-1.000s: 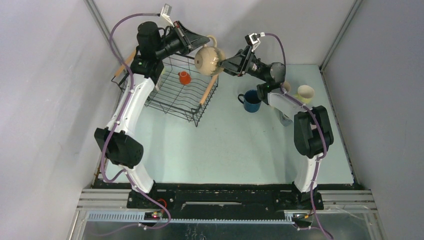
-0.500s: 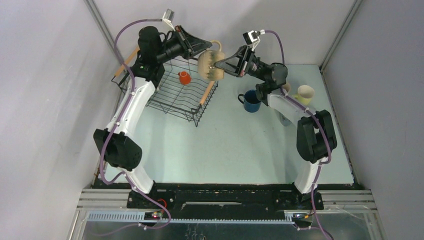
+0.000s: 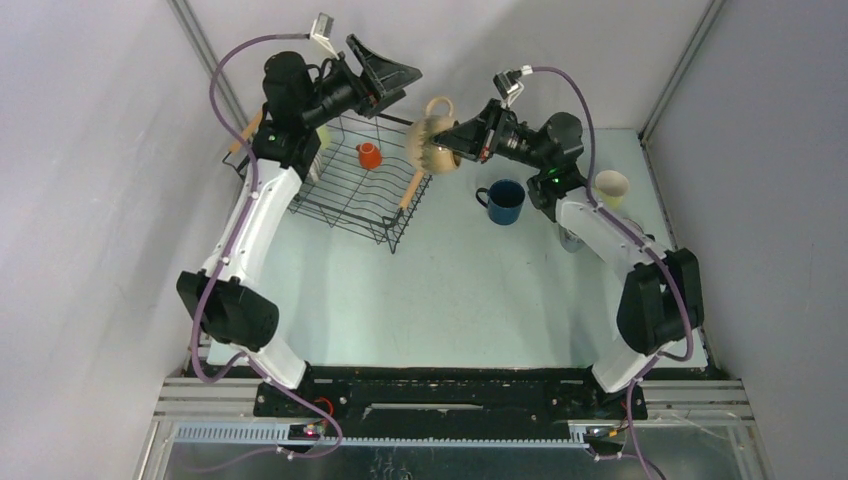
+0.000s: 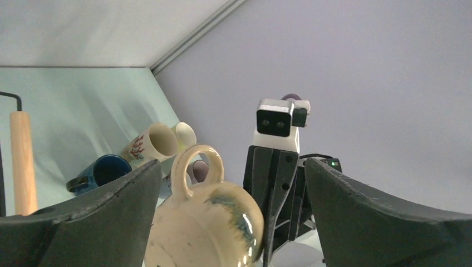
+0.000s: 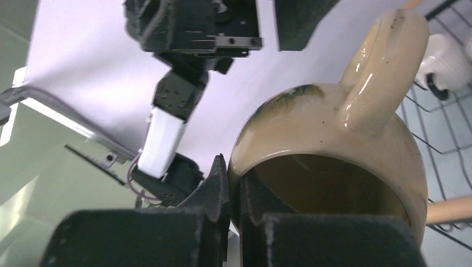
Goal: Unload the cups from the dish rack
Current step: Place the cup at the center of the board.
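Note:
A cream cup with a blue-green smear hangs in the air past the right end of the dish rack. My right gripper is shut on its rim, one finger inside the mouth and one outside. My left gripper stands open just left of the cup, its fingers wide apart, with the cup beyond their tips. A small orange cup sits in the dish rack, and a white cup shows there too.
A navy cup and a pale yellow cup stand on the table to the right, with a red-patterned cup and a mauve cup beside them. Walls close in at the back and sides.
The right gripper closed on the cream cup's rim, then the left gripper opened. The cup's handle still points up.

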You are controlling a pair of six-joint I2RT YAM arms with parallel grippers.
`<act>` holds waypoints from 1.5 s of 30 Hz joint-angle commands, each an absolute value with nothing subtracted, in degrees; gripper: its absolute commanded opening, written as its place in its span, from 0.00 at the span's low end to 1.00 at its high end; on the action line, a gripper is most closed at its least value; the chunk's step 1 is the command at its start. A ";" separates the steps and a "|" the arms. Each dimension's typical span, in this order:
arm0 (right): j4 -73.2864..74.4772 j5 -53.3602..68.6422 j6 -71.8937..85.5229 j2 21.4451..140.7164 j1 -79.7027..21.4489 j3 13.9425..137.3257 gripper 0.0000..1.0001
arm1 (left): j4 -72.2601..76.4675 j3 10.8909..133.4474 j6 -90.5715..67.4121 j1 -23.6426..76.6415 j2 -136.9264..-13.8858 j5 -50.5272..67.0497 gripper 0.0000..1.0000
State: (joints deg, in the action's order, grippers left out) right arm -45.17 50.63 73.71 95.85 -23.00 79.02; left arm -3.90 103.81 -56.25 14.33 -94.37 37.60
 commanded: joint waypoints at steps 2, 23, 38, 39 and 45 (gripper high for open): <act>-24.16 44.30 56.27 85.53 -23.13 79.92 0.00 | -13.34 107.38 -48.38 14.13 -91.11 31.86 1.00; 36.33 5.92 30.61 77.08 -23.30 73.85 0.00 | -28.39 93.99 -36.47 16.80 -74.54 21.02 1.00; 30.35 0.79 37.92 90.89 -20.02 68.71 0.00 | -27.58 88.15 -36.48 17.67 -72.29 22.54 1.00; 30.11 0.71 38.64 91.70 -19.65 68.73 0.00 | -27.57 88.05 -36.47 17.68 -72.41 22.49 1.00; 29.04 0.00 41.87 94.41 -17.68 68.67 0.00 | -27.51 88.07 -36.72 17.67 -72.92 22.59 1.00</act>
State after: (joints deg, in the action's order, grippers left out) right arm 33.30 2.04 38.59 94.70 -18.83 67.42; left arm -28.84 88.82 -37.91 17.30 -74.06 21.67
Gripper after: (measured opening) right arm 0.041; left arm 0.996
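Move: The right hand holds the tan cup by its rim, its landing spot on the table roughly 18 cm to the right and 39 cm below, about level fore and aft. From that hand the blue mug stands 10 cm ahead, 14 cm right; the pale blue cup 3 cm ahead, 28 cm right. From the empty left hand, the orange cup lies about 12 cm ahead, 9 cm left, 40 cm below, and the tan cup 7 cm back, 4 cm right, 6 cm lower. Still pinching the tan cup's rim, the right hand lowers it some 34 cm while carrying it about 17 cm right, to the near side of the blue mug, the wrist swinging roughly 90 degrees so the fingers go from pointing left to mostly down. The open left hand draws back and down about 8 cm and left 5 cm. ##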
